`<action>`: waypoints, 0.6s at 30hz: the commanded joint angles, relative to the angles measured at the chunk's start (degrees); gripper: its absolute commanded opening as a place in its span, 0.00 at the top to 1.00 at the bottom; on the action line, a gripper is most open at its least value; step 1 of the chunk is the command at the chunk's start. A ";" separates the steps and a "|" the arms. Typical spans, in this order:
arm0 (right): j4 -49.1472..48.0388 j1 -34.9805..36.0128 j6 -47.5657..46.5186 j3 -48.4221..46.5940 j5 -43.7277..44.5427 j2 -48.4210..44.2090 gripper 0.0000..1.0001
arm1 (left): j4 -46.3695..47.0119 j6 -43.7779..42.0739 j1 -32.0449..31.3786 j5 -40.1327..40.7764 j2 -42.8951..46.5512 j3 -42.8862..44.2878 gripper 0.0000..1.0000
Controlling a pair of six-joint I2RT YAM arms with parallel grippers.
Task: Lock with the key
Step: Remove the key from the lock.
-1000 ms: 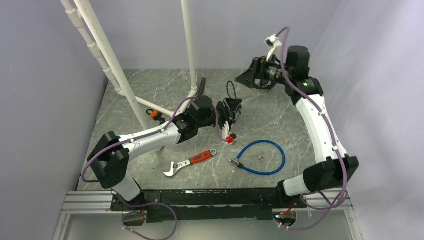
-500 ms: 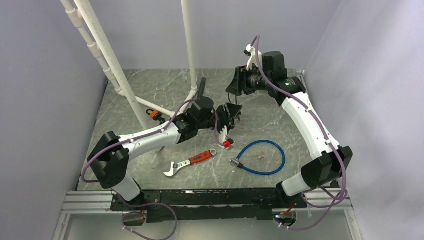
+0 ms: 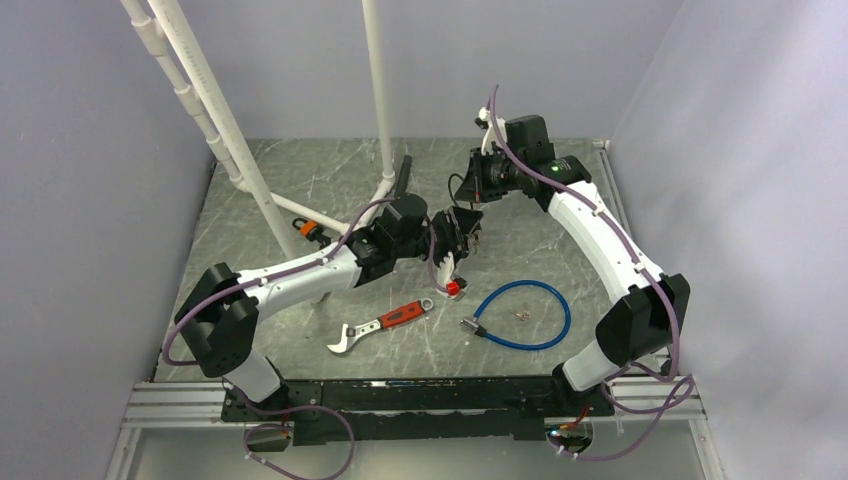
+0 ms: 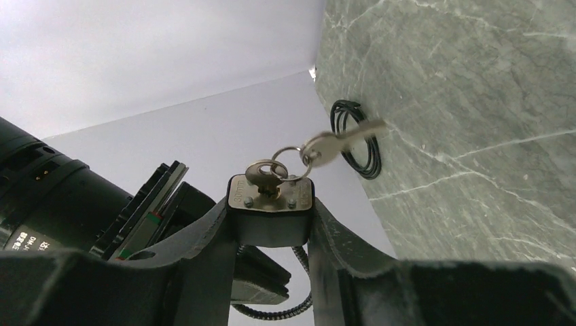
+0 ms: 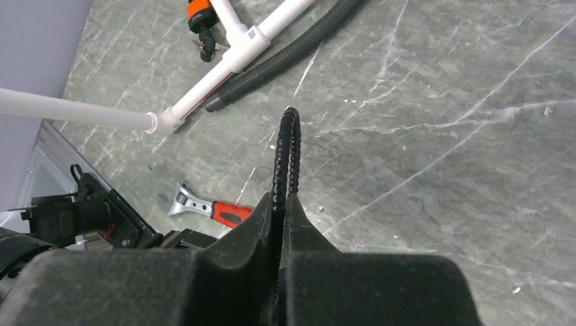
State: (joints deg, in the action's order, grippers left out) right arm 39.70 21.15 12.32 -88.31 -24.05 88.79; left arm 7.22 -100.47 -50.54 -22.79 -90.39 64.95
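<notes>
My left gripper [image 4: 270,219] is shut on a small black padlock [image 4: 270,212] and holds it above the table, its keyhole face away from the back wall. A key [image 4: 261,174] sits in the keyhole, and a second key [image 4: 342,142] hangs off its ring. The padlock's black cable loop [image 4: 358,140] stands up behind it. My right gripper [image 5: 281,204] is shut on that thin beaded cable loop [image 5: 285,153], which pokes out past its tips. In the top view the right gripper [image 3: 473,187] meets the left gripper [image 3: 457,236] at the table's middle.
A blue cable lock [image 3: 525,315] and a red-handled wrench [image 3: 380,324] lie on the near half of the table. White pipes [image 3: 250,165] with an orange lock [image 3: 312,230] and a black hose [image 5: 299,44] stand at the left. A red part is fixed to the left gripper's camera mount.
My right arm swung left from the back right corner to the padlock, and its gripper shut on the cable loop. The left arm held still with the padlock.
</notes>
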 commanded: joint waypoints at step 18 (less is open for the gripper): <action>-46.87 -18.18 0.60 8.89 -26.81 -10.42 1.00 | -26.60 52.03 17.37 -21.46 4.71 24.15 0.15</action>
State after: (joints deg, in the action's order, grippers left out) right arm 8.05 3.95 12.27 -81.93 -38.35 81.52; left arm -5.98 -77.36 -40.25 -28.03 -85.62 73.67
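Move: The padlock, key still in its underside, sits between the left fingertips, within 1 cm of that hand. From the right hand, which already pinches its black cable shackle, the lock body lies roughly 4 cm back, 1 cm left and 1 cm lower. The black cable coil lies on the table some 16 cm ahead of the right hand, 12 cm to its right and 25 cm below. From the left hand, the black tube is about 8 cm ahead and 16 cm left, also 25 cm down. The left fingers let go of the padlock, opening from about half to nearly wide, and the hand draws off to the left, some 6 cm, and also up and forward, its wrist turning about 25 degrees. The right hand keeps its pinch on the cable shackle and carries it up about 11 cm, to the right and forward towards the coil's side of the table, fingers swinging upward about 30 degrees. ##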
